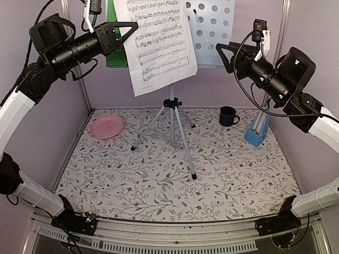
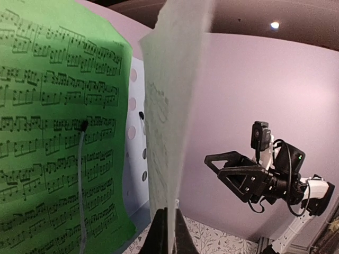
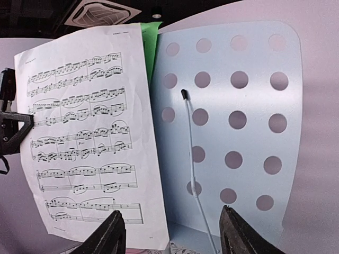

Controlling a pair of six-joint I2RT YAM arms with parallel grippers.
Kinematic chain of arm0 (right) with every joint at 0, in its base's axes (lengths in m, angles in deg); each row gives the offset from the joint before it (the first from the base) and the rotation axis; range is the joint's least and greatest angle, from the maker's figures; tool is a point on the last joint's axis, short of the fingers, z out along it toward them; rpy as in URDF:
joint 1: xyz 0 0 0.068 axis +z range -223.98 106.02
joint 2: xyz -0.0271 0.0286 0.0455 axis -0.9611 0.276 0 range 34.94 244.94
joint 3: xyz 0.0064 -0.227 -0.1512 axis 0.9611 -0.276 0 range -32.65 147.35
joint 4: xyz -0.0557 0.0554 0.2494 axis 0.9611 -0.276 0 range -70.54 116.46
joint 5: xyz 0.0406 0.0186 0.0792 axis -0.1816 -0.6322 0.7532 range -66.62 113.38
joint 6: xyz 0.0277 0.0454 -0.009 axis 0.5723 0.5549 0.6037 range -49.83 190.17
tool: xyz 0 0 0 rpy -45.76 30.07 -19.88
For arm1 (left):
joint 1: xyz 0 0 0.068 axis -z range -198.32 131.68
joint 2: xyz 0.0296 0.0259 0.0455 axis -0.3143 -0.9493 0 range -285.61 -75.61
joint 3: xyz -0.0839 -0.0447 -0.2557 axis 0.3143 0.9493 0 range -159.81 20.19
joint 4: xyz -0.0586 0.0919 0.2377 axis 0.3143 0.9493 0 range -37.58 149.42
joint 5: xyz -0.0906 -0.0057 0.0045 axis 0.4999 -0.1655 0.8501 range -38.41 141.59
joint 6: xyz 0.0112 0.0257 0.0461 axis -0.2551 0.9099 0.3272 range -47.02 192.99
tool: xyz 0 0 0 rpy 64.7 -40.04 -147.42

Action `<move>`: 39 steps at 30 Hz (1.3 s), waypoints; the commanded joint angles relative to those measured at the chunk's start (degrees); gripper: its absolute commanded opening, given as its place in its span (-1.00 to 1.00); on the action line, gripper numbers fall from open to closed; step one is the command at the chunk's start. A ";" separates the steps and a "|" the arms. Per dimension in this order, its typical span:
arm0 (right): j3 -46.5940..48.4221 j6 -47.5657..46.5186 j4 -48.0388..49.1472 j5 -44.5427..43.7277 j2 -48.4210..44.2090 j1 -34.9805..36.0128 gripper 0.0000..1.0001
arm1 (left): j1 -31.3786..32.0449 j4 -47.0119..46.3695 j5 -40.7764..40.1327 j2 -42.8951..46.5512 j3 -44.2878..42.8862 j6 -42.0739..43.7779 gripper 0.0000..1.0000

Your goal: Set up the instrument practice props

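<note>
The pale grey perforated music stand [image 1: 214, 24] stands on its silver tripod [image 1: 172, 124] in the middle of the table. A white sheet-music page [image 1: 159, 45] hangs in front of the stand's left half, and my left gripper [image 1: 133, 25] is shut on its left edge. In the left wrist view the page [image 2: 169, 106] runs edge-on up from between the closed fingers [image 2: 159, 235]. A green page [image 2: 53, 132] rests on the stand behind a wire holder. My right gripper [image 3: 172, 235] is open and empty, facing the bare perforated panel [image 3: 249, 106]. The light-blue metronome [image 1: 258, 131] stands at the right.
A dark blue mug [image 1: 229, 116] sits right of the tripod, next to the metronome. A pink plate [image 1: 107, 127] lies at the back left. A thin wire page holder [image 3: 192, 148] crosses the panel ahead of my right gripper. Enclosure walls close in both sides.
</note>
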 commanded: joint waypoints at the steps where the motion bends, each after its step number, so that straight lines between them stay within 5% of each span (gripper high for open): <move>1: 6.78 -5.32 -0.69 -7.15 4.34 -0.10 0.23 | -0.97 2.99 -4.31 -2.36 -8.40 -0.74 -1.00; 9: 20.66 -8.69 -5.12 -8.62 15.43 -0.13 0.22 | -1.27 7.89 -4.42 -8.53 -19.75 0.55 -1.00; 19: 29.81 -11.66 -6.63 -10.51 23.22 -0.12 0.07 | -1.48 7.40 -3.51 -11.20 -21.89 2.56 -1.00; 30: 30.50 -13.19 -4.21 -11.19 24.39 -0.16 -0.98 | -1.59 7.06 -5.57 -12.62 -23.85 4.69 -1.00; 39: 24.32 -13.86 2.77 -8.89 21.89 -0.17 -1.00 | -1.68 8.92 -6.89 -15.47 -27.71 5.71 -1.00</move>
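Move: The rod I want is the clip rod on the right of the stand board; its grip spot lies about 9 cm ahead of my right hand, 5 cm left and 3 cm up. From that hand the white sheet's middle is some 6 cm ahead, 22 cm left and level. My left hand holds the sheet by its left edge; the board's middle is roughly 12 cm ahead, 13 cm right and nearly level, the green sheet 11 cm ahead and 2 cm right. I reach my right hand about 9 cm forward towards the stand board, drifting left and a little up, turning some 15 degrees clockwise, then shut the open fingers on the right clip rod and stay there. Meanwhile my left hand keeps its pinch on the white sheet, lifts it about 7 cm, dips as it eases forward towards the board, then rises slightly again. ##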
